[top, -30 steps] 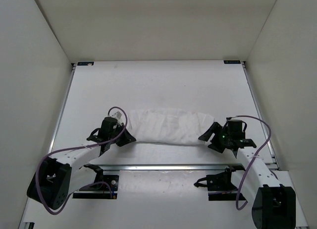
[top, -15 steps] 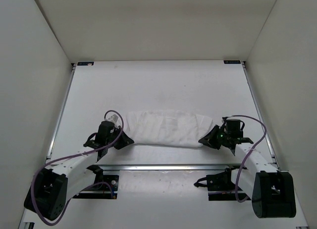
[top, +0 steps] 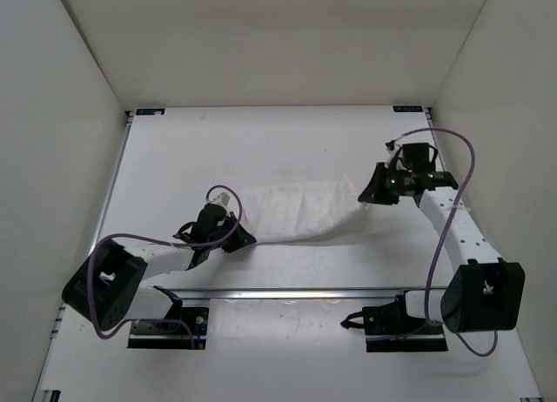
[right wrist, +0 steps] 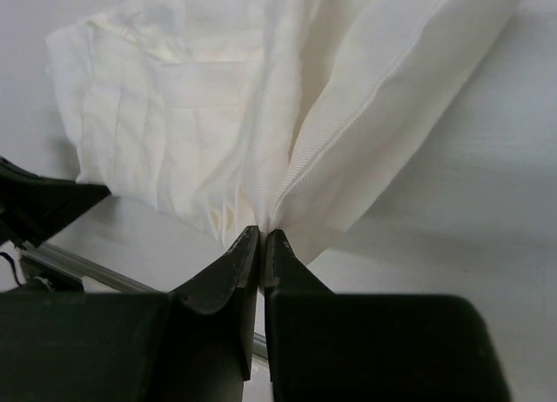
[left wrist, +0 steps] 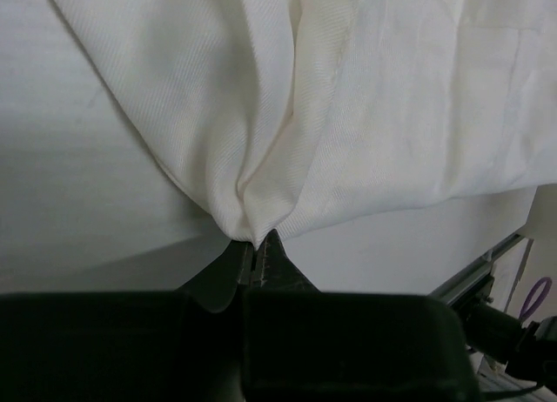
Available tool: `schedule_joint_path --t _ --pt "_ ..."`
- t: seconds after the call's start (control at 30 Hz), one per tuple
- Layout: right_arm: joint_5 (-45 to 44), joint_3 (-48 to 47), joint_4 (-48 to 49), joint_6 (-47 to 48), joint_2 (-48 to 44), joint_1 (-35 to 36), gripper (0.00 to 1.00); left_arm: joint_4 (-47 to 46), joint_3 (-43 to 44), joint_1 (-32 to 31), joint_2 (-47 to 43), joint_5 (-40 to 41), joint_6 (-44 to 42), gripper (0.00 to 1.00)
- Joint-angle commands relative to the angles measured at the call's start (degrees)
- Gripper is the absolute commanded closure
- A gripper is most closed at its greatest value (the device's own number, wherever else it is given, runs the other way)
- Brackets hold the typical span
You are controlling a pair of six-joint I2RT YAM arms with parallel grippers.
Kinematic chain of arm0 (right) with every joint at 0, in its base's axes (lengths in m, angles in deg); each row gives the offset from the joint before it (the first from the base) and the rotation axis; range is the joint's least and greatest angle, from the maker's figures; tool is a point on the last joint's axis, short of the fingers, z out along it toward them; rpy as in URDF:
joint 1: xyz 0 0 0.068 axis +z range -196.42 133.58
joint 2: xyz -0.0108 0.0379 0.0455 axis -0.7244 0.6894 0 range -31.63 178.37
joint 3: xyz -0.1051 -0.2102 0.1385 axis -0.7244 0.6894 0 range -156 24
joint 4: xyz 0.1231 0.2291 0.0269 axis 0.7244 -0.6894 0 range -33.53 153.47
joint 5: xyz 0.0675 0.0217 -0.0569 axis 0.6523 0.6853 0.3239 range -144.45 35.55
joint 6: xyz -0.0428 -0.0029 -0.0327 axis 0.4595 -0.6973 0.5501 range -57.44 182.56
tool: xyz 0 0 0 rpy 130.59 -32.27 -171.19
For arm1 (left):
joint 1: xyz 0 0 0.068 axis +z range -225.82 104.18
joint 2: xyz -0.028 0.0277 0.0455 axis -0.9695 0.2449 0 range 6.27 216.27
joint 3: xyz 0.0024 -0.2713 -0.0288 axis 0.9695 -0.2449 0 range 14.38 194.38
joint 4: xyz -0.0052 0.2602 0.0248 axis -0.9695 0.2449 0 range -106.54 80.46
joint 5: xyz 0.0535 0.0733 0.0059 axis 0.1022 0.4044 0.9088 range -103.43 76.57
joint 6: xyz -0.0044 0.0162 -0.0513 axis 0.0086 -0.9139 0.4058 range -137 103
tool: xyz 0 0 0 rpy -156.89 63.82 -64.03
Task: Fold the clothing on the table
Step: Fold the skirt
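The clothing (top: 300, 212) is a white pleated garment stretched across the middle of the table (top: 278, 145) between my two grippers. My left gripper (top: 241, 237) is shut on its near-left corner, the cloth (left wrist: 296, 115) bunching into the closed tips (left wrist: 255, 244). My right gripper (top: 369, 193) is shut on the right end, farther back and lifted off the surface, so the fabric sags from it. In the right wrist view the pleated cloth (right wrist: 287, 123) fans out from the pinched fingertips (right wrist: 262, 237).
A metal rail (top: 296, 291) runs along the near edge, with both arm bases (top: 392, 319) on the near side of it. White walls (top: 61, 115) close in the left, right and back sides. Purple cables (top: 457, 202) loop off each arm.
My right gripper has shut on the garment's right end and carried it back and up. My left gripper, still shut on the cloth, has shifted slightly right.
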Motion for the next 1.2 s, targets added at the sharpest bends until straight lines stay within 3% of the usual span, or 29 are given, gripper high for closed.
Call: schedule_joint_path --t 0.0,0.23,0.47,0.9,1.03,1.17 --pt "-3.19 -10.91 -5.47 4.76 3.66 7.78 1.00 -7.70 2.73 0.02 3.51 3.05 1.23 1.00" --pt "-4.07 -23.07 -1.88 1.07 13.50 25.63 1.00 -10.53 2.63 0.72 5.72 3.50 1.58 1.00" --pt "-1.53 -24.22 5.93 -4.38 21.25 36.19 1.00 -11.32 0.88 1.34 4.05 3.58 2.02 1.00" --pt "1.03 -31.33 13.59 -8.43 34.61 43.58 1.00 -12.55 -0.88 1.25 2.38 2.71 2.90 1.00" --pt "-2.47 -29.51 17.53 -8.86 31.03 44.37 1.00 -13.08 -1.75 1.43 2.55 2.35 2.99 1.00" --pt "-0.66 -28.79 18.61 -8.97 29.25 43.59 1.00 -13.43 -1.49 1.43 2.64 2.00 3.08 1.00"
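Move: The right hand holds the skirt's right end aloft. The skirt's left end, where this is taken, lies some 33 cm to the left of the hand, about level fore-and-aft and 13 cm below. The skirt's middle is roughly 16 cm left, level fore-and-aft, equally low; the left gripper's tips are about 30 cm left and 8 cm back. From the left hand, pinching the near-left corner, the skirt's left end is about 8 cm ahead and 3 cm left, at its own height. Leftward in one sweeping arc of some 30 cm, the right hand carries its pinched end across the skirt towards the left end, rising about 6 cm before coming back down to around its starting height and turning counter-clockwise nearly 40 degrees. Its fingers keep their hold. The left hand, still pinching its corner close to the table, slides about 3 cm forward early on, then stays there. ##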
